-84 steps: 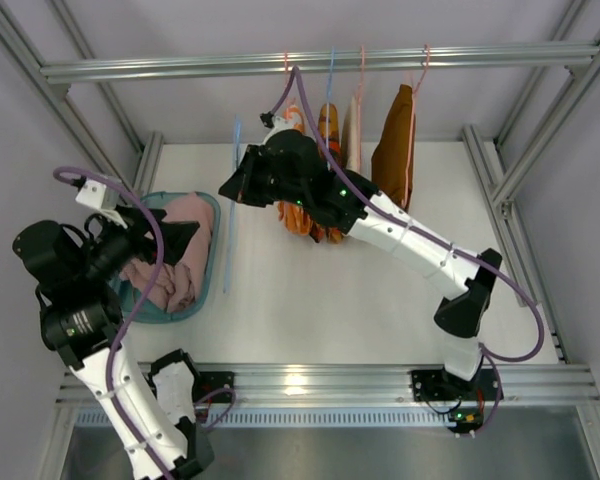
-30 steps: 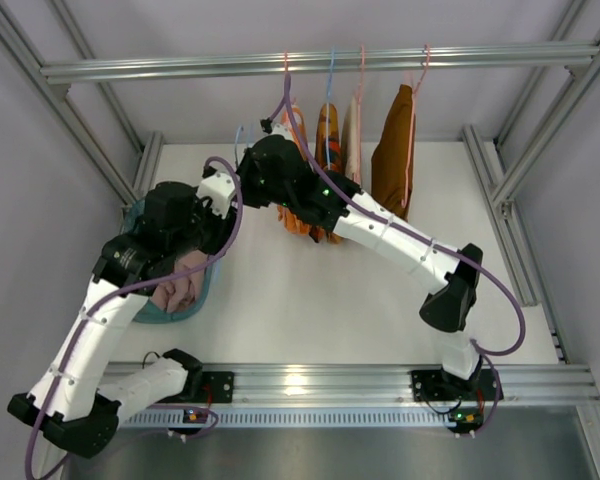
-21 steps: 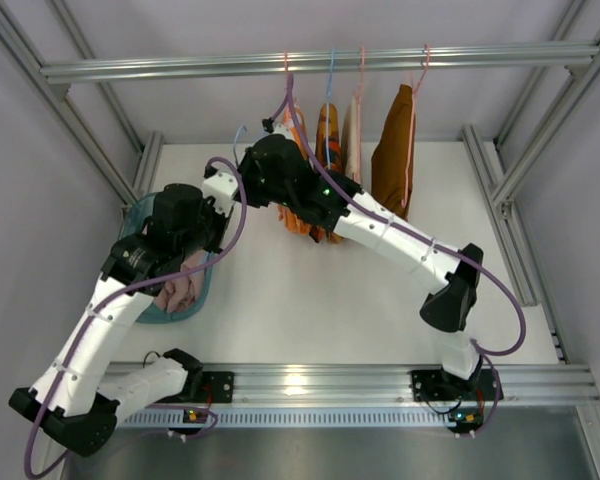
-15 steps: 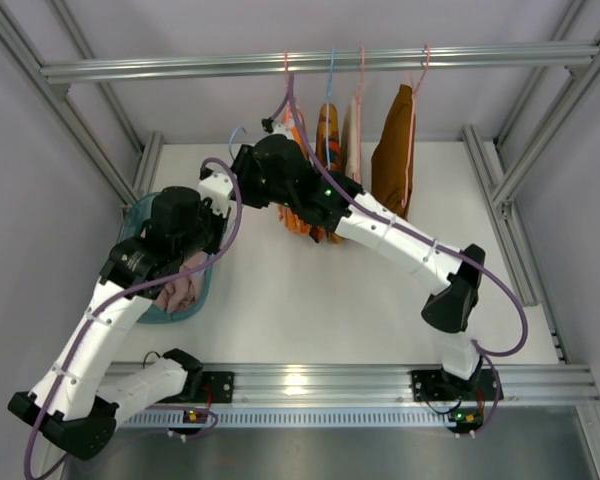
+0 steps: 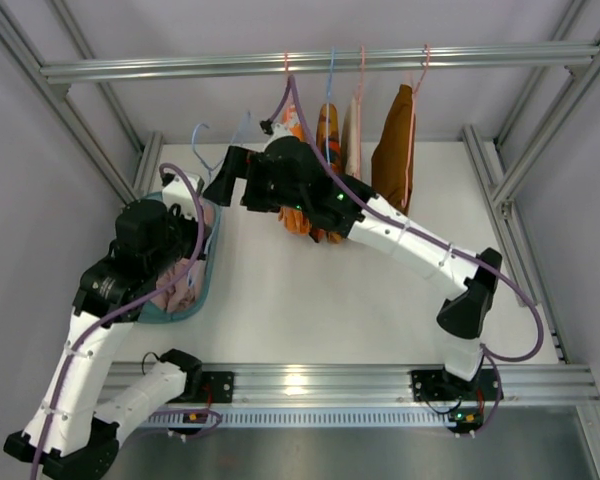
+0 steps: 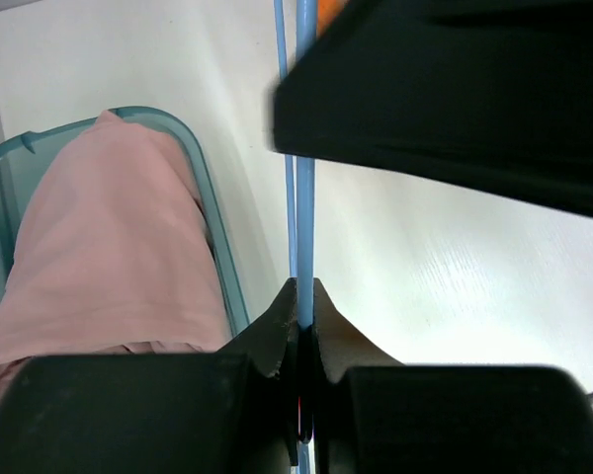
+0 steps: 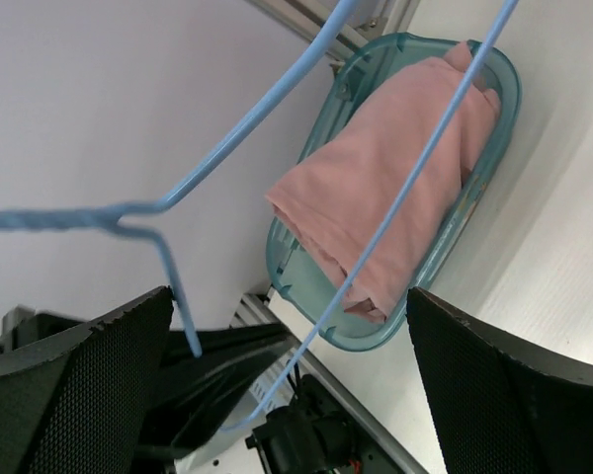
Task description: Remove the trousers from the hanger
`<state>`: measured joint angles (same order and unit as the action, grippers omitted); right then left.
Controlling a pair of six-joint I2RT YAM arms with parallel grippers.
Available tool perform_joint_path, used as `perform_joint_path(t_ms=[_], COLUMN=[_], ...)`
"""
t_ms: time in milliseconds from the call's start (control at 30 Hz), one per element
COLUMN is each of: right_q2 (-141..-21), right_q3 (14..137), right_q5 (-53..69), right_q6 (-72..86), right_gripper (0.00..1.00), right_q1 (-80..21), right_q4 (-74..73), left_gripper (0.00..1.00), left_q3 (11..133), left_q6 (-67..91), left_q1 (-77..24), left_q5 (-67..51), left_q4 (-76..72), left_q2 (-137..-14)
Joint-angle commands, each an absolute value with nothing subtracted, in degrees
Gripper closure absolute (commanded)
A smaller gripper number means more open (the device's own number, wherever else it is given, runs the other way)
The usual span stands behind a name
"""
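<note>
The pale pink trousers (image 5: 178, 288) lie bunched in the teal basket (image 5: 211, 262), also seen as pink trousers (image 6: 109, 257) and pink trousers (image 7: 385, 197). The plain orange trousers (image 5: 298, 218) hang from a hanger on the rail, partly hidden behind my right arm. My left gripper (image 6: 303, 308) is shut on the thin wire of a bare blue hanger (image 6: 304, 197), just right of the basket rim. That blue hanger (image 5: 202, 131) tilts up to the right. My right gripper (image 7: 287, 380) stands wide open with the hanger wire (image 7: 405, 188) passing loose between its fingers.
On the rail (image 5: 310, 62) also hang a patterned orange garment (image 5: 327, 125), a pale one (image 5: 352, 130) and a dark brown one (image 5: 392, 150). Aluminium frame posts (image 5: 130, 140) stand close behind the basket. The right gripper's black body (image 6: 455, 89) fills the top of the left wrist view.
My left gripper closed on the blue hanger and drew back to the left with it. My right gripper let go of the hanger and opened wide.
</note>
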<state>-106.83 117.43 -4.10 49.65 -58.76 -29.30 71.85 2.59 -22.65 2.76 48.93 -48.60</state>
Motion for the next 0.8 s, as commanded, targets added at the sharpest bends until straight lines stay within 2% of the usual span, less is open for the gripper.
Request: perform_joint_path(t_ms=[0,233,467,767], right_q2=[-101.5,-95.7,-87.2,-80.0], right_q3=[117.0,115.3,111.5,105.7], right_q5=[-1.2,-0.3,8.2,10.3], right_q6=[44.1,31.5,19.4,19.7], right_gripper=[0.0,0.01,0.01,0.01], right_q1=[-59.0,-58.9,-57.2,-51.0], right_q4=[-24.5,-22.7,-18.6,-18.1], left_gripper=[1.0,1.0,1.0,1.0], left_q3=[73.7,79.4,87.3,96.2], left_q6=[4.7,3.3,2.1,4.8], left_q1=[-20.9,-20.7,-20.7,-20.7], left_q5=[4.0,5.8,6.1,8.9], left_q4=[47.2,45.9,43.6,39.1], left_q2=[-48.0,-51.1,-59.8,-71.4])
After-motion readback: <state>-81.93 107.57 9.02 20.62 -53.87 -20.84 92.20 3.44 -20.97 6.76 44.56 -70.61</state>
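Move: The left hand holds the empty blue hanger upright by its near side, about 25 cm short of the rail, which runs straight ahead and roughly 15 cm higher. The orange trousers hang some 18 cm ahead, 15 cm to its right and 8 cm lower; the pink trousers in the basket lie about 8 cm ahead, 10 cm left and 28 cm below. From the open right hand the blue hanger is about 5 cm left, level fore and aft and 3 cm lower. Still pinching the blue hanger, the left hand lifts it and then swings it forward, hook leading, towards the rail, some 10 cm forward and 6 cm up, easing down slightly at the end. The right hand, already wide open, backs clear of the hanger, about 15 cm up, 12 cm right and a little back, fingers tilting up some 35 degrees. ##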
